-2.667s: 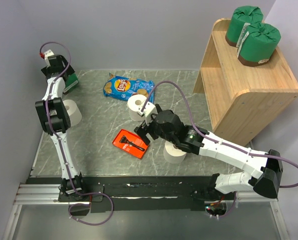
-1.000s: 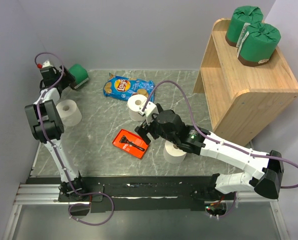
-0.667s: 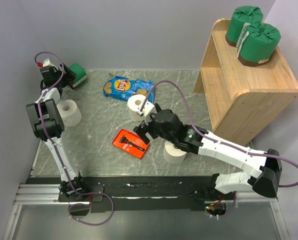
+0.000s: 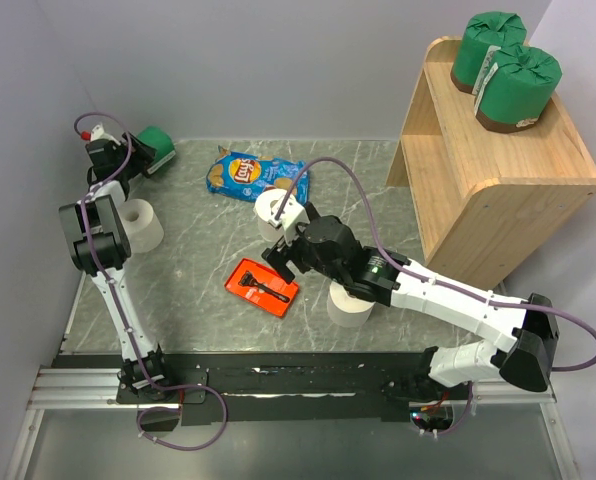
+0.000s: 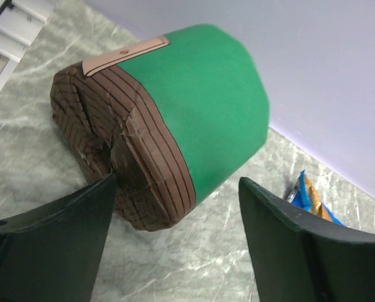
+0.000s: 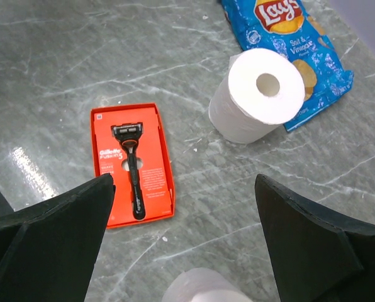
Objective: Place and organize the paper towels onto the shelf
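Note:
A green-wrapped paper towel roll lies on its side at the table's far left corner, its brown end facing my left gripper. That gripper is open. Its left finger is right at the brown end, and the right finger stands apart from the roll. Two green rolls stand on top of the wooden shelf. My right gripper hovers wide open over the table, between a white roll and another white roll. A third white roll stands by the left arm.
A blue chip bag lies at the back middle. The flat red tray holding a razor lies left of my right gripper. A wall runs close along the table's left and far sides. The shelf's lower level opens toward the table.
My left gripper has settled behind the green roll's brown end and its jaws have narrowed a little. The right gripper has drifted slightly left toward the white roll.

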`<state>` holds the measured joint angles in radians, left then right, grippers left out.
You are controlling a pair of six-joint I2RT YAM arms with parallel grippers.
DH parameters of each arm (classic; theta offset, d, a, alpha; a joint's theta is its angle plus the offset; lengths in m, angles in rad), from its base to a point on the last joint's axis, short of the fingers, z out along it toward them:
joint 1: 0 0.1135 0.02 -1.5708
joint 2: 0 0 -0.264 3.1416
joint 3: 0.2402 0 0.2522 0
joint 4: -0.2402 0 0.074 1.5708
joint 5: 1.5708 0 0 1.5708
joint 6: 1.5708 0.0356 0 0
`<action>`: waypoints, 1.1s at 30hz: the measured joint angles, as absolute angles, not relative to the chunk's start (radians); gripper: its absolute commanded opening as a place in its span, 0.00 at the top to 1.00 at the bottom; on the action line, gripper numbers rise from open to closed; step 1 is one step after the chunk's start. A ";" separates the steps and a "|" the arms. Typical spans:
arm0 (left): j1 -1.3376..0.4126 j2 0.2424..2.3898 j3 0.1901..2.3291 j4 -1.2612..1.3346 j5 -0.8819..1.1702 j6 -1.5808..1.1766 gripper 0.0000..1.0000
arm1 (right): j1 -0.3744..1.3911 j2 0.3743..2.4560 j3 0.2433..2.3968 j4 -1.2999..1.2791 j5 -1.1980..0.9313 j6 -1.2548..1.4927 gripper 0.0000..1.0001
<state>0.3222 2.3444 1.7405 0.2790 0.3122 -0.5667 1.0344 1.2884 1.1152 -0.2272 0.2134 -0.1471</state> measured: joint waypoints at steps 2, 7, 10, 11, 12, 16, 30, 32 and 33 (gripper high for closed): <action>0.322 2.345 1.739 0.300 0.319 -0.570 0.26 | 1.034 1.293 1.116 -0.221 0.216 -0.147 0.00; 0.323 2.345 1.739 0.335 0.333 -0.572 0.40 | 1.034 1.330 1.120 -0.221 0.216 -0.148 0.00; 0.323 2.345 1.729 0.355 0.342 -0.570 0.44 | 1.034 1.343 1.121 -0.224 0.216 -0.148 0.00; 0.322 2.345 1.724 0.362 0.344 -0.570 0.45 | 1.034 1.345 1.122 -0.224 0.216 -0.148 0.00; 0.322 2.345 1.721 0.364 0.345 -0.570 0.46 | 1.034 1.346 1.122 -0.224 0.216 -0.148 0.00; 0.323 2.345 1.713 0.373 0.352 -0.572 0.51 | 1.034 1.346 1.126 -0.224 0.217 -0.147 0.00; 0.325 2.344 1.702 0.393 0.377 -0.618 0.63 | 1.034 1.346 1.126 -0.225 0.223 -0.143 0.01; 0.325 2.342 1.694 0.398 0.381 -0.623 0.63 | 1.034 1.346 1.126 -0.225 0.224 -0.143 0.01; 0.325 2.340 1.688 0.400 0.382 -0.625 0.63 | 1.034 1.346 1.126 -0.225 0.224 -0.143 0.01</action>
<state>0.3248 2.3398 1.6878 0.3996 0.3817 -0.6247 1.0344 1.3460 1.1259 -0.2249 0.2237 -0.1429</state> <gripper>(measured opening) 0.379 0.994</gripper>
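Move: The green-wrapped paper towel roll lies on its side just in front of the left hand, brown end towards the fingers, its middle about 7 cm ahead, 3 cm to the right and 3 cm lower. The bare white roll stands some 18 cm back and about 1 cm to the hand's right, the chips bag roughly 36 cm to the right and 3 cm back. From the idle right hand, the green roll is about 44 cm ahead and 42 cm left, well below. The left hand stays almost in place at the brown end of the green roll, rising about 1 cm and tipping its fingers up by some 5 degrees, while the fingers close from nearly wide open to a bit over a third. Drifting about 1 cm to the right, the fingertips come together on the edge of the brown wrapper and pinch a fold of it, the gripper's effort rising as the gap settles. ##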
